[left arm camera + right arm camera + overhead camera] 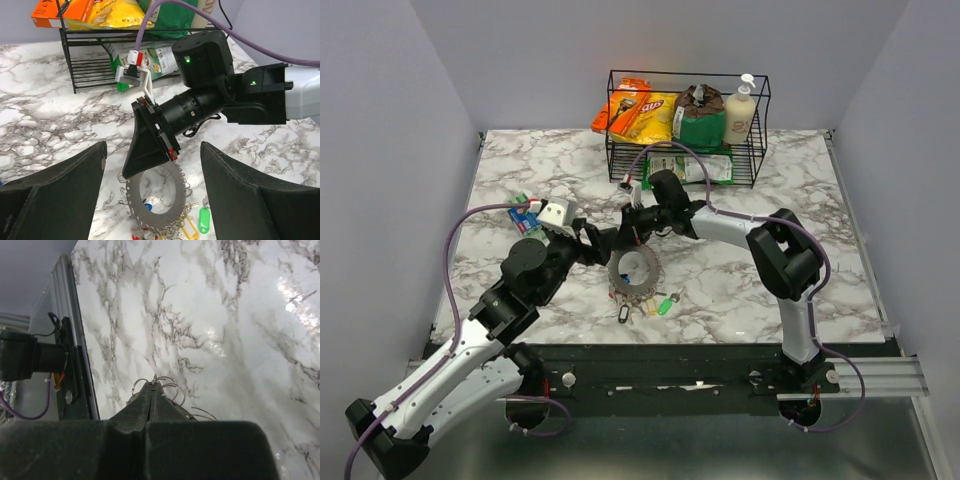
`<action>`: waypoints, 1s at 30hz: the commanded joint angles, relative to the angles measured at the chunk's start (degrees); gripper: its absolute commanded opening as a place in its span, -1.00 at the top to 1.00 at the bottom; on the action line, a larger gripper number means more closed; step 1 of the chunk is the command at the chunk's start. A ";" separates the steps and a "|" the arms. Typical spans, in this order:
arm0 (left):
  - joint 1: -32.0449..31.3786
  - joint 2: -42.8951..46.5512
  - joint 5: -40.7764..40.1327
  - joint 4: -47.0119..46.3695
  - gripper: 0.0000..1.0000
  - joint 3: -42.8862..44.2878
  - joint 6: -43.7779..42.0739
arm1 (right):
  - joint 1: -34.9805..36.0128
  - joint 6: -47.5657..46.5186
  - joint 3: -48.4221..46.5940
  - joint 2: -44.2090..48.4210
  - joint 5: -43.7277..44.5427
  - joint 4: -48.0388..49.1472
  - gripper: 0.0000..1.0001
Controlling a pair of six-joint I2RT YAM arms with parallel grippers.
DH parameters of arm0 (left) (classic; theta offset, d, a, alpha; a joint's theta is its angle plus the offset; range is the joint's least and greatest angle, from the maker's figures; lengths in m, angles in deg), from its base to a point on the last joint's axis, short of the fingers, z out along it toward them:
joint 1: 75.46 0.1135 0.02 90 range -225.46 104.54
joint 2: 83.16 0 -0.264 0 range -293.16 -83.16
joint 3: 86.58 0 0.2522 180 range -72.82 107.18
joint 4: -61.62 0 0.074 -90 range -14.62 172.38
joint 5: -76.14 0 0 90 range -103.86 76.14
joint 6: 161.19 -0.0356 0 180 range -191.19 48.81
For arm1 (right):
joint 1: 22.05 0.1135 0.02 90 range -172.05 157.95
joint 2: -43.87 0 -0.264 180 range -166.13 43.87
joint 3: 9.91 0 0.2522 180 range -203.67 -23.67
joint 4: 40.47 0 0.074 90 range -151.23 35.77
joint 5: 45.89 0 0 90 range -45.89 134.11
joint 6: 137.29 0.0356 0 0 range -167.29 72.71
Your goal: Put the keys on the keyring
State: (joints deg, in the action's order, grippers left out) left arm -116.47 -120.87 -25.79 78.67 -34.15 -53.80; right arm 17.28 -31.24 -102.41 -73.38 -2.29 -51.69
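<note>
The keyring (646, 279) is a grey toothed disc with wire loops, lying near the table's front middle. In the left wrist view the keyring (177, 197) is tilted, its upper edge lifted. My right gripper (624, 252) is shut on that upper edge, and the same right gripper (145, 162) reaches in from the back right. In the right wrist view, keyring loops (172, 386) stick out past the shut right gripper (154, 386). The keys (660, 304) cluster at the ring's near side: green (204, 220), yellow (187, 227), blue (146, 206). My left gripper (152, 147) is open and holds nothing, just left of the ring.
A black wire rack (760, 150) at the back holds snack bags, a green pouch and a soap bottle (740, 112). A green packet (690, 168) lies under it. Small coloured items (525, 215) sit at the left behind my left wrist.
</note>
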 commanded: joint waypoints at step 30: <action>-0.03 -3.86 -2.40 0.23 -0.70 -1.50 -0.25 | 0.31 0.47 12.54 21.26 20.28 1.24 -0.80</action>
State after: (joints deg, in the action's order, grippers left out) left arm -116.47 -123.85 -27.23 78.97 -34.48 -53.83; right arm 17.28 -29.58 -94.13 -56.46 11.40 -49.39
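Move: Hanging from the right hand's shut fingertips by its far-side loops, the keyring has its middle about 7 cm back and 2 cm right of that hand, some 2 cm lower, almost on the table. Counted from the same hand and at table height, the black tag lies 16 cm back and 1 cm left, the yellow tag 15 cm back and 6 cm right, the green tag 14 cm back and 10 cm right. From the left hand, the keyring is about 2 cm ahead, 4 cm right and 20 cm below. Easing about 3 cm forward and slightly left while sinking 1 cm, the right hand lays down the keyring's far edge, its fingers opening wide to let go of the loops. It then rises some 8 cm off the keyring, drawing back 4 cm to the right and a little towards the base as the wrist turns roughly 15 degrees, partly clockwise. The left hand, still wide open, sinks about 2 cm. ##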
